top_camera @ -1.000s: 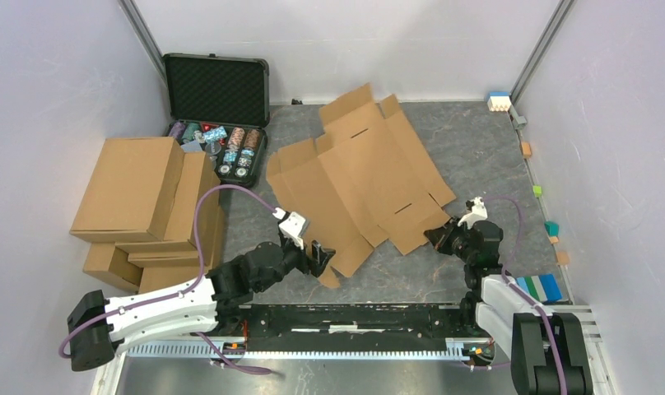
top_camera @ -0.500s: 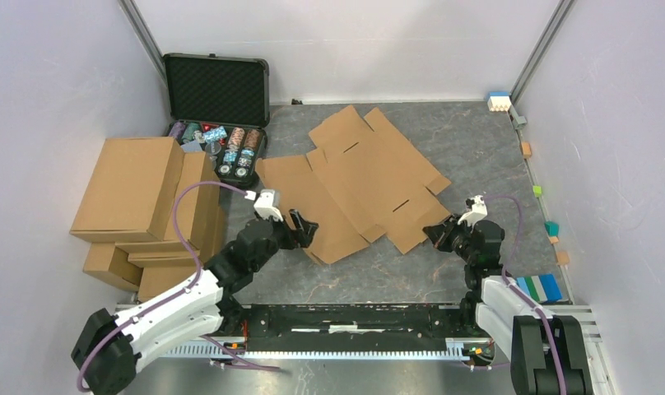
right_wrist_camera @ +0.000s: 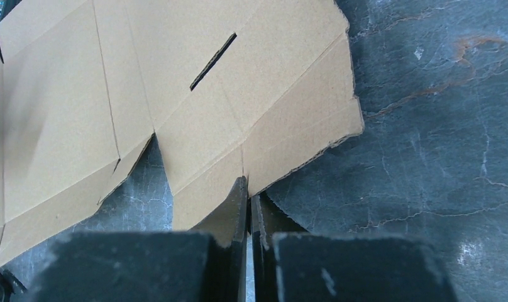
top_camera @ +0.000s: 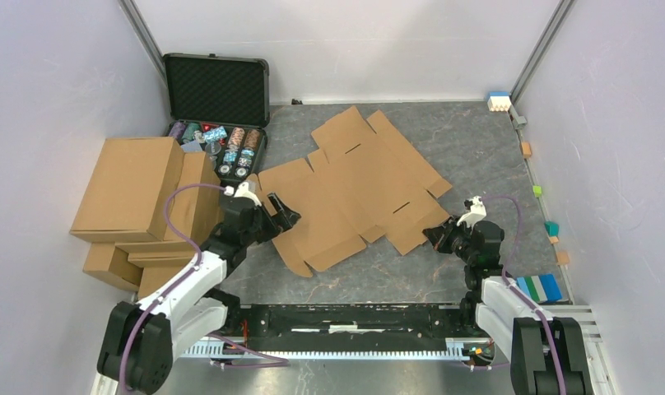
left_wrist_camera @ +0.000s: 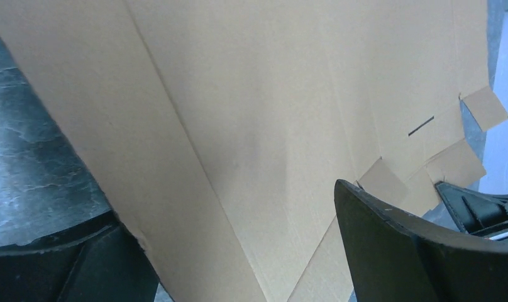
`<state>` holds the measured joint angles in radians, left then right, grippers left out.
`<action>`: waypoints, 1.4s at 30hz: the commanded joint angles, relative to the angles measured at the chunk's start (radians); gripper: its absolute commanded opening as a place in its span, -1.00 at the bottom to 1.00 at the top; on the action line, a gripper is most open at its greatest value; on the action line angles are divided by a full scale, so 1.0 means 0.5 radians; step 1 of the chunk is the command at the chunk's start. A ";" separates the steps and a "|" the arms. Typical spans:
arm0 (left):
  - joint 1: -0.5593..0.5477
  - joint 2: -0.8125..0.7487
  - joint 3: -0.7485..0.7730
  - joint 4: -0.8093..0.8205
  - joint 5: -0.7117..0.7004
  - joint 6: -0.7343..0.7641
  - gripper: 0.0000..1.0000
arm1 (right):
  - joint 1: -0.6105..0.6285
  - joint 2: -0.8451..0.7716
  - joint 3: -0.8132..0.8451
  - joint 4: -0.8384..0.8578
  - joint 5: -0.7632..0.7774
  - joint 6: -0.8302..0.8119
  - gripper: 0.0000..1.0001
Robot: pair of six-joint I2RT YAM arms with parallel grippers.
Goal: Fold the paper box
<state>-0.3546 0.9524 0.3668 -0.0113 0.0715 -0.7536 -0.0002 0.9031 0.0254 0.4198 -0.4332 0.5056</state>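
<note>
The paper box (top_camera: 354, 189) is a flat brown die-cut cardboard sheet spread on the dark table, and it fills the left wrist view (left_wrist_camera: 239, 126). My left gripper (top_camera: 284, 220) hovers over the sheet's near-left flap. It is wide open, with the cardboard lying loose between its fingers (left_wrist_camera: 226, 204). My right gripper (top_camera: 433, 234) is at the sheet's near-right flap, shut. Its fingertips (right_wrist_camera: 248, 189) meet the flap's edge where a cut splits two flaps (right_wrist_camera: 176, 82). I cannot tell whether any cardboard is pinched there.
An open black case (top_camera: 218, 90) with poker chips stands at the back left. A pile of brown cartons (top_camera: 140, 197) sits left of my left arm. Coloured blocks (top_camera: 539, 286) lie along the right wall. The arms' base rail (top_camera: 346, 317) runs along the near edge.
My left gripper opened fully and swung left and back. The sheet settled flatter and shifted left. The right gripper stayed put.
</note>
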 commanded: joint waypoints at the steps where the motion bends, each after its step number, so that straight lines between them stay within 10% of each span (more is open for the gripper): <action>1: 0.173 0.006 -0.013 0.131 0.203 -0.046 0.99 | 0.012 0.020 -0.140 -0.015 -0.036 -0.084 -1.00; 7: 0.309 -0.002 0.073 0.044 0.172 0.074 0.76 | 0.013 0.011 -0.130 -0.015 -0.054 -0.090 -1.00; 16: 0.332 0.179 0.136 0.327 0.381 0.190 -0.95 | -0.025 -0.034 -0.121 -0.057 -0.094 -0.072 -1.00; 36: -1.159 -0.017 0.679 0.203 -0.318 1.151 -0.96 | 0.218 0.055 -0.263 0.362 -0.104 0.287 -0.99; 42: -1.229 -0.096 0.606 0.394 -0.275 1.045 -0.96 | 0.378 0.183 -0.281 0.447 0.010 0.254 -0.97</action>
<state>-0.9623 0.9264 0.6983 0.1421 -0.0765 -0.2916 0.1478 0.9752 0.0174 0.5301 -0.4088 0.6544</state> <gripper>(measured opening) 0.044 0.032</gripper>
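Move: The paper box lies opened out flat. Its left edge passes just outside the left hand's open fingers, about 3 cm to the left, 2 cm ahead and at roughly the same height. The flap pinched by the right hand lies some 36 cm to the left hand's right and 5 cm nearer the base. The chip case stands about 16 cm left of the left hand and 15 cm ahead. From the right hand, the left edge is around 39 cm left and 7 cm ahead. Leftward and slightly forward first, the open left hand eases about 3 cm onto the paper box's left edge and shuts on it. Keeping that pinch, it lifts sharply by nearly 20 cm and sweeps right and back towards the right hand, turning clockwise while its fingers tip up some 40 degrees. The right hand, still pinching the flap, shifts about 4 cm left near the end. ##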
